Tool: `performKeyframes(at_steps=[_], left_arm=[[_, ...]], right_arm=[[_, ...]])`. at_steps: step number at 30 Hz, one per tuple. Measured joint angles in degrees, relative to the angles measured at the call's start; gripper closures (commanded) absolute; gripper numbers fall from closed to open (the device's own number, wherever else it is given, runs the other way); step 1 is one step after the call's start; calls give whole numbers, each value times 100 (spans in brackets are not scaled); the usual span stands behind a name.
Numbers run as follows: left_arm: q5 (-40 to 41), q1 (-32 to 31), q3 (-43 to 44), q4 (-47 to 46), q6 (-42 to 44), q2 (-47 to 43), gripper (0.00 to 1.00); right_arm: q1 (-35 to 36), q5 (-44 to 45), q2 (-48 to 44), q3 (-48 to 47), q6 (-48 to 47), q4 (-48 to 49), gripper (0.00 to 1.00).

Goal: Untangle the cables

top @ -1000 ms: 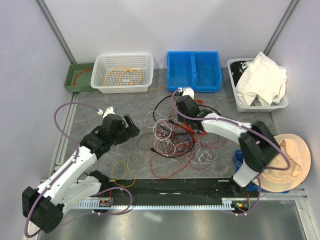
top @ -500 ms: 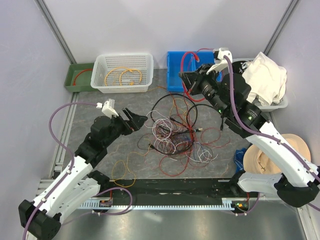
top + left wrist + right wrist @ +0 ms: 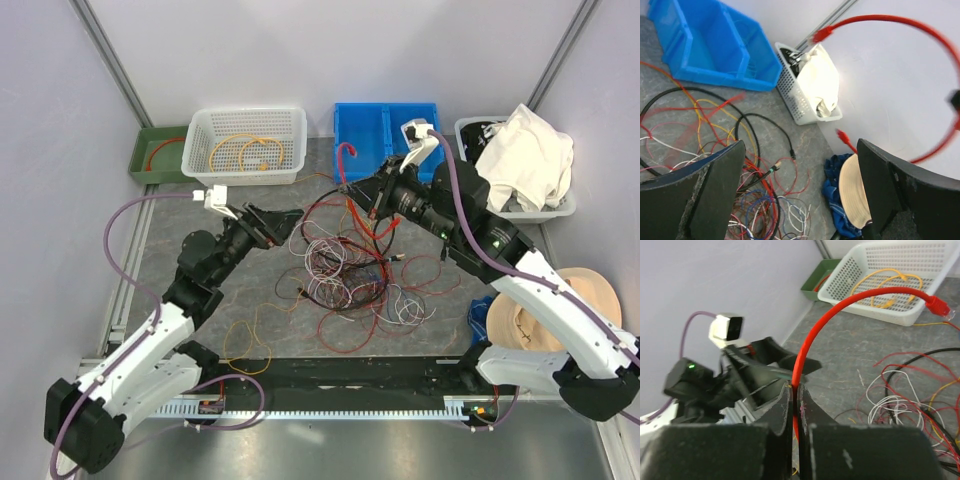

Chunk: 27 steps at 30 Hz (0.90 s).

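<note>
The cables (image 3: 350, 275) lie in a tangled heap of red, white, black, blue and yellow wire at the middle of the grey mat. My right gripper (image 3: 352, 194) hangs over the heap's far edge, shut on a thick red cable (image 3: 343, 158) whose free end arcs upward. In the right wrist view that red cable (image 3: 840, 305) rises from between the closed jaws of the gripper (image 3: 796, 390) and ends in a plug. My left gripper (image 3: 289, 226) is open just left of the heap. Between its fingertips (image 3: 800, 145) it holds nothing, with the heap (image 3: 740, 200) below and the red cable (image 3: 900, 20) looping above.
Along the back stand a green tray (image 3: 160, 152), a white basket (image 3: 247, 145) with orange wire, a blue bin (image 3: 388, 140) and a grey basket with white cloth (image 3: 520, 165). A straw hat (image 3: 550, 315) on blue cloth lies right. A black rail (image 3: 350, 372) runs along the front.
My right arm lifted the red cable out of the heap, swung up toward the blue bin, then moved left, still high. My left gripper moved right toward the heap, staying open.
</note>
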State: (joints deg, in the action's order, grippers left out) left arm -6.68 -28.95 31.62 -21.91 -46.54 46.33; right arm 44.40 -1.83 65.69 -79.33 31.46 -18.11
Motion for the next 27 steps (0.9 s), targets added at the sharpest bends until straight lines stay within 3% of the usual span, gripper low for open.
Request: performKeyframes(at_steps=[9,13,21,27], left_arm=[[-234,-2,-7,-354,129,1145,0],[-315,-55,-9,-553,131,1217,0],[-1086,-205,-92,-2345,-122,1126,0],[-1620,-960,-94,-3182,-66,1056,0]], right_arm=[[0,-597,-413,98,223,2,100],[0,-699,-553,127,245,13,100],[0,-619,-595,619,315,136,100],[-2,-520,-409,973,520,332,100]])
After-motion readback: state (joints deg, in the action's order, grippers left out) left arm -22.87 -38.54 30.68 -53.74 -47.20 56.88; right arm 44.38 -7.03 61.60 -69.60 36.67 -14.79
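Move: The red cable, gripped near its middle by the shut right fingers, lies about 11 cm to the right of the open left gripper, level with it front to back and some 11 cm higher. The cable tangle's middle is about 10 cm to the left gripper's right, 2 cm farther out and 27 cm below; the thin yellow cable lies 11 cm left, 12 cm back and as low. From the right hand, the left gripper is about 11 cm left and 11 cm down, level front to back. Down about 5 cm, slightly forward and right, goes the open left gripper, then it reverses and sweeps up, back and right towards the red cable, swinging some 25 degrees clockwise with its fingers tipping up. The right hand keeps its pinch on the cable, draws back and rises a little, then sinks about 6 cm and eases forward, bringing the cable down towards the left gripper's height. ##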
